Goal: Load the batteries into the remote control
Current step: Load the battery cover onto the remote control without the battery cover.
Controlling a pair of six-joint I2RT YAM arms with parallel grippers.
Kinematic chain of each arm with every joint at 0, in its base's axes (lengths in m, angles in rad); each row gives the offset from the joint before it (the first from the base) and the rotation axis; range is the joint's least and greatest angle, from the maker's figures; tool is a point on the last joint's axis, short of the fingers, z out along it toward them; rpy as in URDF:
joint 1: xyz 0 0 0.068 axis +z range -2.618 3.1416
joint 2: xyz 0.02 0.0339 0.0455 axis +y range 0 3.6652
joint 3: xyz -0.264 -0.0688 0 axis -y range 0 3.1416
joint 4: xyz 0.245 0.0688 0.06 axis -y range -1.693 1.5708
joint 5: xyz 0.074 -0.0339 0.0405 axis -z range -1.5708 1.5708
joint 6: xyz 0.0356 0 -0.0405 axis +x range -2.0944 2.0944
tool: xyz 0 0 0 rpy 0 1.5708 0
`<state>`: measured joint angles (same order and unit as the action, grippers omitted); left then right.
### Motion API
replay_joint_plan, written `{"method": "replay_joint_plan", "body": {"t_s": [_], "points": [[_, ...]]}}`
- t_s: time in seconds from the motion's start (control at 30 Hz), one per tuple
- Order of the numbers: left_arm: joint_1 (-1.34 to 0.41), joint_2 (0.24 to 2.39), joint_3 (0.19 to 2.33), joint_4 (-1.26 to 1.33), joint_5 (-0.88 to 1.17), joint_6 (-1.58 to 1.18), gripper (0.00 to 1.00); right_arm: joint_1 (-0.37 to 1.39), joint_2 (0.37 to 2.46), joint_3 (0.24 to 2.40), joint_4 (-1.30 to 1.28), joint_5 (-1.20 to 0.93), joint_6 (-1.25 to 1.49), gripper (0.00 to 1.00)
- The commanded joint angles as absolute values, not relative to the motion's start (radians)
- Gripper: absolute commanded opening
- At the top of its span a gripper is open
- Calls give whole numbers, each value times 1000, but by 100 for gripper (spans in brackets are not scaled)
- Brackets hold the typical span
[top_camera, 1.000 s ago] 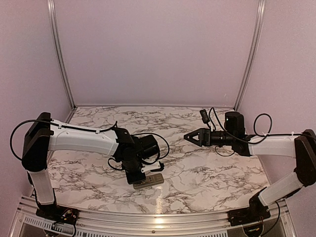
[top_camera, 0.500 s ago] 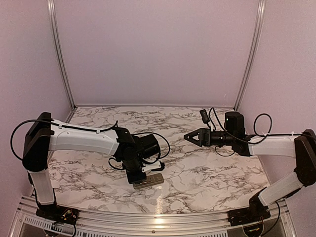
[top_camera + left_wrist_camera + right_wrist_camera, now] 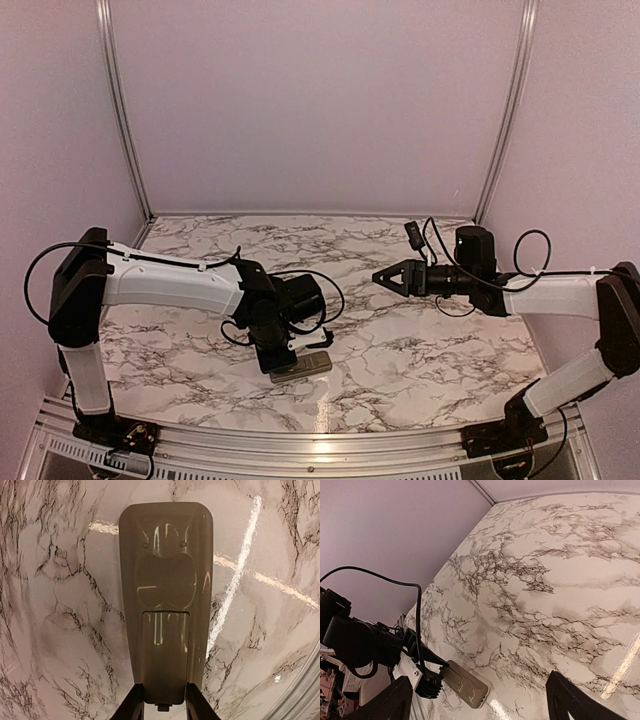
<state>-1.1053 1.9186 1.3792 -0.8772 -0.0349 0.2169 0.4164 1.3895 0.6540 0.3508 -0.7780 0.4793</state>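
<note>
The remote control [image 3: 302, 367] lies on the marble table with its greyish-tan back up. In the left wrist view the remote control [image 3: 167, 580] fills the middle, and its battery cover panel [image 3: 166, 650] sits in place at the near end. My left gripper [image 3: 274, 360] reaches down over that end. Its two black fingers [image 3: 134, 702] stand at the battery cover's edges, and the left gripper [image 3: 163, 692] is partly open. My right gripper [image 3: 380, 277] hovers open and empty above the table's middle right, far from the remote control [image 3: 465, 684]. The batteries are out of view.
The table's metal front rail [image 3: 320, 450] runs just below the remote. Pink walls close in the back and both sides. A black cable [image 3: 417, 615] loops off the left wrist.
</note>
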Motion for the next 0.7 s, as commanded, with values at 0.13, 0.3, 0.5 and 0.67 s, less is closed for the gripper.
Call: {"method": "replay_joint_plan", "body": {"t_s": [0.13,0.3,0.5,0.67], "points": [[-1104,1924,1401,-885,-62,205,46,408,1397,657,363,-787,482,90],[-1102,1884,1402,-885,-63,200,59,408,1398,656,363,-787,486,91],[-1085,1821,1389,-869,-45,189,66,407,1401,655,375,-790,494,91],[-1030,1771,1378,-839,-17,163,58,408,1401,651,382,-796,501,90]]}}
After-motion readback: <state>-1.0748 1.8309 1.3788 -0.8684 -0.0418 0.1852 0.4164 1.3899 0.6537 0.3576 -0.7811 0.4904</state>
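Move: The battery cover already lies on the remote, its left end between the left fingertips; the cover's middle is roughly 3 cm to that hand's right, about 1 cm ahead and 1 cm below. The middle of the remote, which points to the right, is some 6 cm to its right, 1 cm ahead and 2 cm down. From the idle right hand the cover is about 26 cm to the left, 11 cm back and 15 cm lower. Staying almost in place at first, the left hand spreads its fingers off both long edges of the battery cover's outer end, from a narrow gap to well over half open. It then rises away from the remote, quickening, by some 3 cm with about 1.5 cm forward, the wrist tilting a few degrees. ##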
